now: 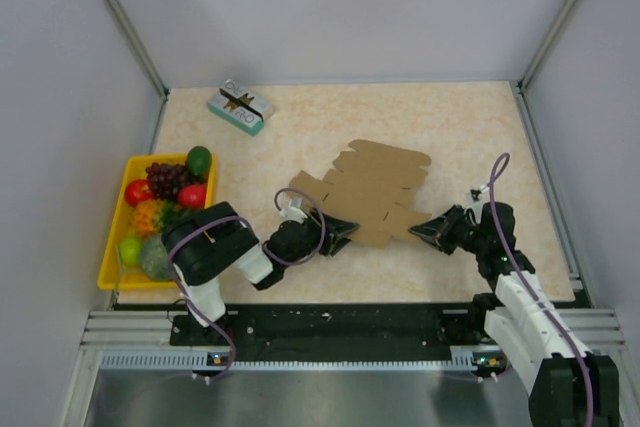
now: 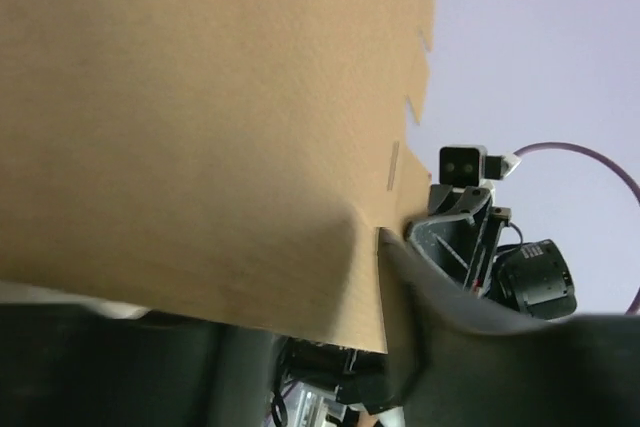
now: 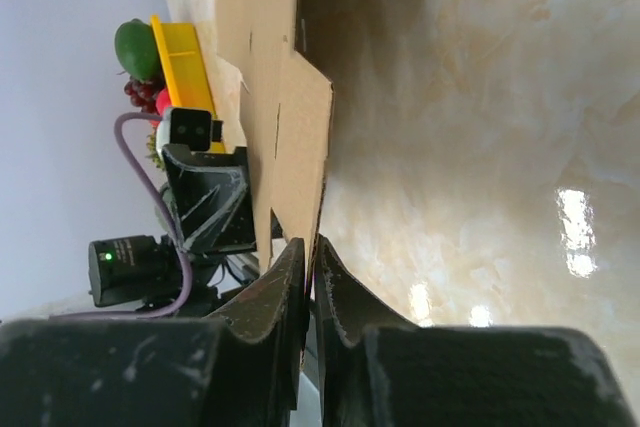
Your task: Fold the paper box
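The paper box [image 1: 375, 187] is a flat brown cardboard sheet with tabs and flaps, held between my two arms at the middle of the table. In the right wrist view its [image 3: 290, 117] near edge is pinched in my right gripper [image 3: 310, 244], which is shut on it. From above, the right gripper [image 1: 413, 231] meets the sheet's right near corner. My left gripper [image 1: 350, 233] is at the sheet's left near edge. In the left wrist view the cardboard [image 2: 200, 127] fills the upper left of the frame and its corner sits between the spread fingers, touching the right finger [image 2: 420, 287].
A yellow tray [image 1: 110, 242] of fruit stands at the left edge of the table. A small teal-and-white printed box [image 1: 240, 107] lies at the back left. Grey walls close in the table on three sides, and a metal rail runs along the near edge.
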Action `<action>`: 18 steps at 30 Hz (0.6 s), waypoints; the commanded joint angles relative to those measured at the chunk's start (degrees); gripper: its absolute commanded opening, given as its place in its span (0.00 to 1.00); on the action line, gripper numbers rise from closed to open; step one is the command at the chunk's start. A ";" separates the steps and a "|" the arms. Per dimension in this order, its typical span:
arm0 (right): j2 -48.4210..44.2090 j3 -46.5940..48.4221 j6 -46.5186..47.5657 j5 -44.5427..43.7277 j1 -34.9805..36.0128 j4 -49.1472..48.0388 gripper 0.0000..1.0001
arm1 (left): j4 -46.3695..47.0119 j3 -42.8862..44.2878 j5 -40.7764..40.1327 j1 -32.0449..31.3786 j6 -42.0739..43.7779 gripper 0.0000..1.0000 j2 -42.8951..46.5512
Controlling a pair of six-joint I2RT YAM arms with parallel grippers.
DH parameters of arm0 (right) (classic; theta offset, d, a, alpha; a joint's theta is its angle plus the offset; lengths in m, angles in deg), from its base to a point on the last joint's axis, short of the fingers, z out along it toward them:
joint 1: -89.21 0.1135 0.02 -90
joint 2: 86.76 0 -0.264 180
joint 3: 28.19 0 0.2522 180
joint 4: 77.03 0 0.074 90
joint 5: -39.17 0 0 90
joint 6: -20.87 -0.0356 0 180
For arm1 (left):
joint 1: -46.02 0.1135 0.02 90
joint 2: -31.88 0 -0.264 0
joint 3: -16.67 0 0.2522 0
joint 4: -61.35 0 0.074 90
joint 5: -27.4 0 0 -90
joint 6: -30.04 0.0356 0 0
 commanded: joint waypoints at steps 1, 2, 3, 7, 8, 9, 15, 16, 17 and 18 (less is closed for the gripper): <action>-2.96 0.19 3.58 0.41 0.11 3.31 0.11 | 7.60 1.05 -2.69 1.02 6.94 0.37 5.13; -3.32 0.36 4.20 0.32 0.20 4.54 0.17 | 4.52 1.23 -2.60 1.19 10.26 0.31 6.72; -3.67 0.89 5.51 0.32 0.20 5.16 0.24 | -1.17 1.58 -2.60 1.80 12.12 0.24 8.30; -3.77 7.99 15.43 -3.36 0.64 16.82 0.60 | -22.60 7.26 0.90 4.18 24.76 0.07 20.68; -3.42 10.27 18.50 -5.03 1.69 20.51 0.64 | -31.80 9.81 1.61 5.14 33.41 0.06 23.32; -3.24 14.82 22.80 -8.00 2.22 25.16 0.65 | -39.73 12.45 1.01 5.24 38.37 0.06 28.40; -3.32 32.83 32.66 -17.13 14.66 31.35 0.70 | -81.85 33.08 6.34 10.06 71.96 0.06 39.15; -3.06 35.32 33.64 -19.00 16.36 31.62 0.70 | -86.43 35.39 6.71 10.68 74.95 0.06 39.87; -2.54 37.78 35.22 -19.28 17.59 31.36 0.71 | -93.70 37.42 7.50 11.47 81.07 0.06 40.39; -0.10 43.11 38.45 -18.41 19.26 31.10 0.71 | -96.64 40.66 9.42 11.83 83.83 0.07 41.10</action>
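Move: The paper box, a flat sheet, reaches in between my left hand's open fingers at its near edge; its middle lies about 11 cm ahead, 4 cm to the right, roughly level. From my right hand, still on its right-hand flap, that middle is some 10 cm ahead and 11 cm left. The teal box lies about 33 cm ahead and 26 cm left of my left hand; the fruit crate some 42 cm left and 5 cm ahead, both lower. My left fingers close and pinch the paper box's near edge, then I carry it up about 18 cm at growing speed, with some 5 cm forward and 5 cm left, rolling that wrist left side up, about 55 degrees of turning in all. Meanwhile my right fingers open and let go of the flap; that hand eases back a little, then climbs empty about 10 cm, also rolling. ##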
